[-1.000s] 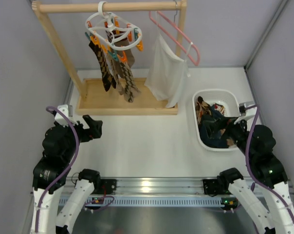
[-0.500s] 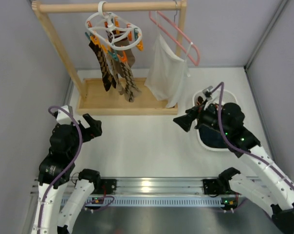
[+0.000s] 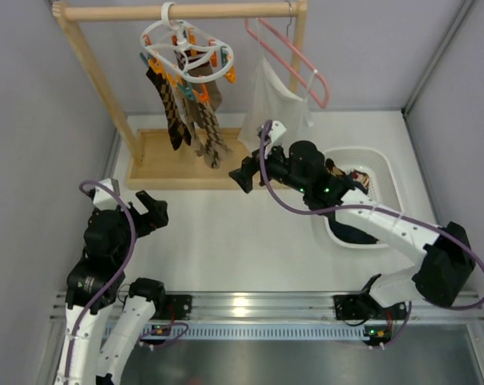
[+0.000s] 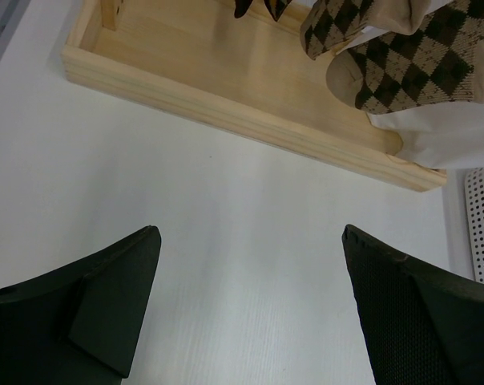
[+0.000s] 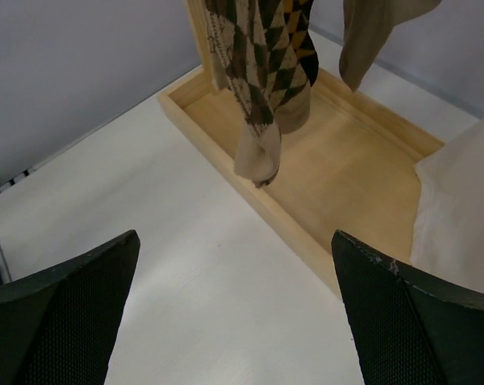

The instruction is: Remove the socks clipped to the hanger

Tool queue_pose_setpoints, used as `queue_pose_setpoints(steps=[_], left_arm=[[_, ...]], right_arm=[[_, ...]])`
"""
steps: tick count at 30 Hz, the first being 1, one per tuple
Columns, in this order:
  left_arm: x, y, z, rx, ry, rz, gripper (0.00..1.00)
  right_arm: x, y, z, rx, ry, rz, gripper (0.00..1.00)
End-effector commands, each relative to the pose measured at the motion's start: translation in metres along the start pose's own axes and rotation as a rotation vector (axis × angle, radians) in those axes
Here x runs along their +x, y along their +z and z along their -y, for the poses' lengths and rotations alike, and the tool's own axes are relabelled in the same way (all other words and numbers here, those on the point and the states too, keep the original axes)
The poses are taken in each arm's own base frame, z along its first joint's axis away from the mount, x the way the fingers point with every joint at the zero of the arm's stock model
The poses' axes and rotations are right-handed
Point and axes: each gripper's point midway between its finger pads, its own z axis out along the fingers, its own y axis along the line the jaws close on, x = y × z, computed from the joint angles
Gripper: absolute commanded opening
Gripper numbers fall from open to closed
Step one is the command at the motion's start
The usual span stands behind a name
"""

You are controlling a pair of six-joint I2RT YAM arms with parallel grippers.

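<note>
The white oval hanger [image 3: 186, 42] hangs by its hook from the wooden rail, with orange and teal clips around its ring. Several brown, tan and black argyle socks [image 3: 191, 120] dangle from the clips over the rack's base. Their toes show in the left wrist view [image 4: 402, 72] and their lower halves in the right wrist view [image 5: 262, 80]. My right gripper [image 3: 244, 172] [image 5: 235, 237] is open and empty, just right of and below the socks, apart from them. My left gripper [image 3: 152, 210] [image 4: 250, 233] is open and empty over the table, in front of the rack.
A wooden rack with a tray base [image 3: 158, 164] and top rail [image 3: 226, 11] stands at the back. A white cloth [image 3: 274, 120] hangs on a pink hanger [image 3: 302, 68] beside the socks. A white basket [image 3: 384, 164] at the right holds dark socks.
My right arm has swung from over the basket leftward across the table to the rack's base, near the socks. The left arm has shifted only slightly.
</note>
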Motion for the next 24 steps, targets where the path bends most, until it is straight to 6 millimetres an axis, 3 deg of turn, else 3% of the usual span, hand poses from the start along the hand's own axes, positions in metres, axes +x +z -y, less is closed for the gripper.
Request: queue_pose_setpoints(steps=[1,2,4,6,9,11,12,15,20,24], left_arm=[[-0.015,-0.004,0.018,0.097,-0.014,0.066,0.98],[-0.013,-0.004,0.02,0.107,-0.009,0.062,0.98],[-0.012,-0.004,0.022,0.119,-0.004,0.057,0.98],[-0.012,-0.004,0.023,0.123,-0.002,0.055,0.98],[-0.012,-0.005,0.024,0.128,-0.002,0.054,0.98],[-0.011,-0.006,0.024,0.132,0.0,0.053,0.98],[-0.011,-0.006,0.026,0.138,0.0,0.055,0.98],[-0.008,-0.005,0.029,0.148,0.009,0.037,0.98],[-0.006,-0.005,0.041,0.203,0.044,-0.001,0.98],[-0.036,-0.019,0.061,0.263,0.02,0.035,0.98]], right_arm=[[-0.041,0.031,0.004,0.012,-0.084,0.141,0.99],[-0.05,0.037,0.001,-0.004,-0.094,0.157,0.99],[-0.039,0.057,0.003,-0.014,-0.095,0.126,0.99],[-0.049,0.067,0.002,-0.021,-0.095,0.151,0.96],[-0.047,0.08,0.008,0.003,-0.077,0.189,0.91],[-0.042,0.086,0.008,0.0,-0.066,0.195,0.81],[-0.042,0.087,0.009,-0.002,-0.059,0.202,0.65],[-0.042,0.09,0.007,-0.007,-0.032,0.239,0.37],[-0.048,0.091,0.003,0.0,-0.029,0.279,0.01],[-0.043,0.087,-0.005,0.008,-0.033,0.28,0.0]])
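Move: The argyle sock's toe end hangs about 6 cm ahead of the right hand and 7 cm to its left, roughly 2 cm lower. The plain grey sock is some 15 cm ahead and 8 cm left of the right hand, the dark patterned sock about 12 cm ahead and 18 cm left, and the white cloth about 12 cm ahead and 8 cm right, all a little higher. From the left hand the argyle toe end lies roughly 15 cm ahead, 16 cm right and 2 cm up. Reach the open right gripper diagonally forward and left, about 9 cm in all and dipping some 2 cm, to the hanging argyle sock. As the reach slows, shut the fingers fully to pinch the sock just above its toe, then raise the hand a couple of centimetres, keeping hold. Meanwhile ease the empty, open left gripper about 3 cm right, turning it some 10 degrees clockwise. ##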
